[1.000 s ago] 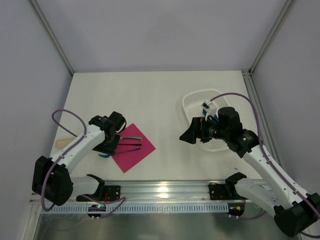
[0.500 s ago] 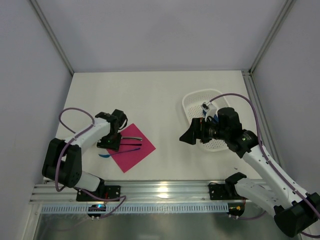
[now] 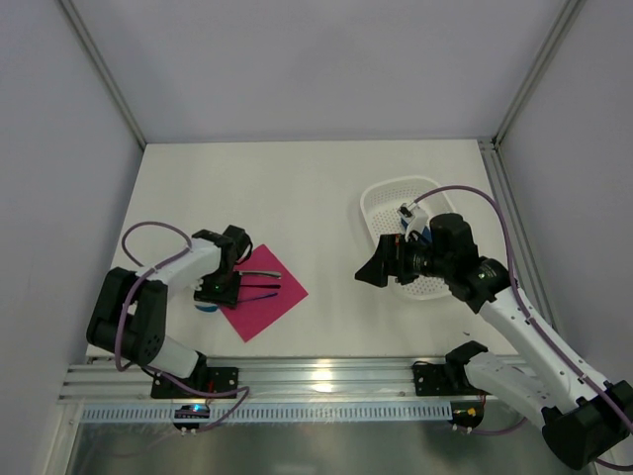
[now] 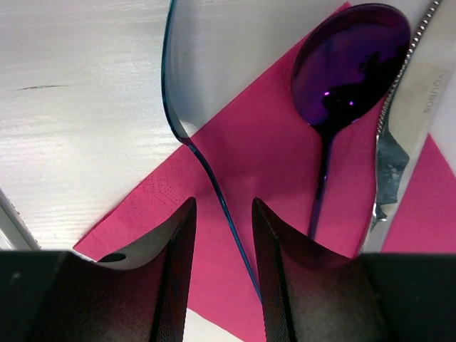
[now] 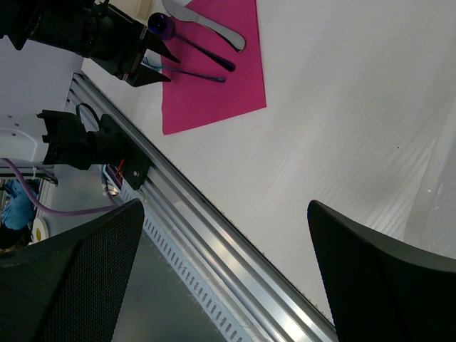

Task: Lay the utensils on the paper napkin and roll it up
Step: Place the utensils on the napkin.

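The magenta paper napkin (image 3: pixel 265 302) lies flat at the front left, also seen in the left wrist view (image 4: pixel 278 164). On it rest a glossy purple spoon (image 4: pixel 349 64) and a silver knife (image 4: pixel 413 107), side by side. A slim blue piece (image 4: pixel 222 205) runs off the napkin's left corner. My left gripper (image 4: pixel 224 206) is low over that corner, its jaws partly narrowed either side of the blue piece, with pink paper showing on both sides of it. My right gripper (image 3: pixel 376 269) hovers wide open and holds nothing, well right of the napkin.
A white perforated basket (image 3: pixel 396 198) sits under the right arm, with a small blue and white item in it. The aluminium rail (image 3: pixel 326 376) runs along the near edge. Grey walls and frame posts bound the table.
The left gripper sank onto the napkin's left corner, with its jaws narrowing. The right arm stayed still.
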`<state>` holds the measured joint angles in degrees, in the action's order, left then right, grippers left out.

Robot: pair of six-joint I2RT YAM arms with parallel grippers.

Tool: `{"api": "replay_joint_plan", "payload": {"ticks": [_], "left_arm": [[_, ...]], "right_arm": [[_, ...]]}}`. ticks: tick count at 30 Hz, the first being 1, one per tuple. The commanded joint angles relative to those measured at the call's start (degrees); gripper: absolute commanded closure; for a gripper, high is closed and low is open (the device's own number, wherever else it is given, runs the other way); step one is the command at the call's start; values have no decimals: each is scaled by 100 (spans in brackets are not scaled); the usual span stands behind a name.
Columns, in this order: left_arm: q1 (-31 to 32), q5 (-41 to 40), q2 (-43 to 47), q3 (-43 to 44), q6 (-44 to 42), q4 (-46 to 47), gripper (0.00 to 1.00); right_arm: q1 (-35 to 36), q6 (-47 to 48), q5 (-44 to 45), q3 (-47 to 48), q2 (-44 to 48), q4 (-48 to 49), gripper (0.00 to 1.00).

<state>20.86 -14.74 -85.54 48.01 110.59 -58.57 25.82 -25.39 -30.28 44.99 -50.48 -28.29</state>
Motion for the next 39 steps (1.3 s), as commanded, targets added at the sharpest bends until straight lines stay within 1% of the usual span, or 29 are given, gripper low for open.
{"api": "replay_joint_plan", "payload": {"ticks": [1,5,8,11,15,16,17,20,26,29,34,39], "left_arm": [[-30,6,37,-151,147,258,62],[-47,-81,20,-195,139,267,63],[-65,-73,-33,-195,95,267,72],[-82,-64,-42,-195,77,267,76],[-82,-73,-42,-204,69,284,87],[-82,-64,-42,-213,68,276,88],[-82,-55,-42,-213,77,258,92],[-91,-20,-16,-204,60,223,99],[-82,-231,239,-46,86,-189,100],[-82,-240,467,-63,165,-243,100],[-82,-511,810,-169,174,-94,100],[32,-1135,1346,-274,130,266,100]], "right_arm": [[10,95,-74,18,73,166,1],[19,87,-83,45,82,140,0],[19,87,-74,45,100,140,0],[19,60,-66,53,108,114,1],[10,51,-65,62,143,114,0],[19,51,-57,62,144,114,1],[10,51,-57,54,144,105,1],[19,51,-57,53,144,96,0],[10,34,-66,62,135,122,1],[19,25,-66,62,126,131,1],[19,-28,-127,53,108,175,1],[10,-54,-136,45,91,201,1]]}}
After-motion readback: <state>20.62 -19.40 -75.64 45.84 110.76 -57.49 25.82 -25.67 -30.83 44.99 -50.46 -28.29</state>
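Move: The left hand, part open, stands low with the middle of the fork practically between its fingertips, only about 1 cm below. The spoon's middle lies some 3 cm ahead and 1 cm to the right, the knife about 6 cm ahead and level sideways; the napkin's centre is roughly 2 cm ahead and 5 cm to the right. From the idle right hand the fork lies about 28 cm left, 1 cm ahead and 19 cm down. The left fingers pinch the fork around mid-length, closing fully after the hand settles less than 1 cm lower astride it. Keeping the pinch, the hand then lifts about 3.5 cm off the napkin, easing about 1 cm forward and 1 cm left towards the spoon while the wrist tilts some 10 degrees, fingertips swinging forward. ##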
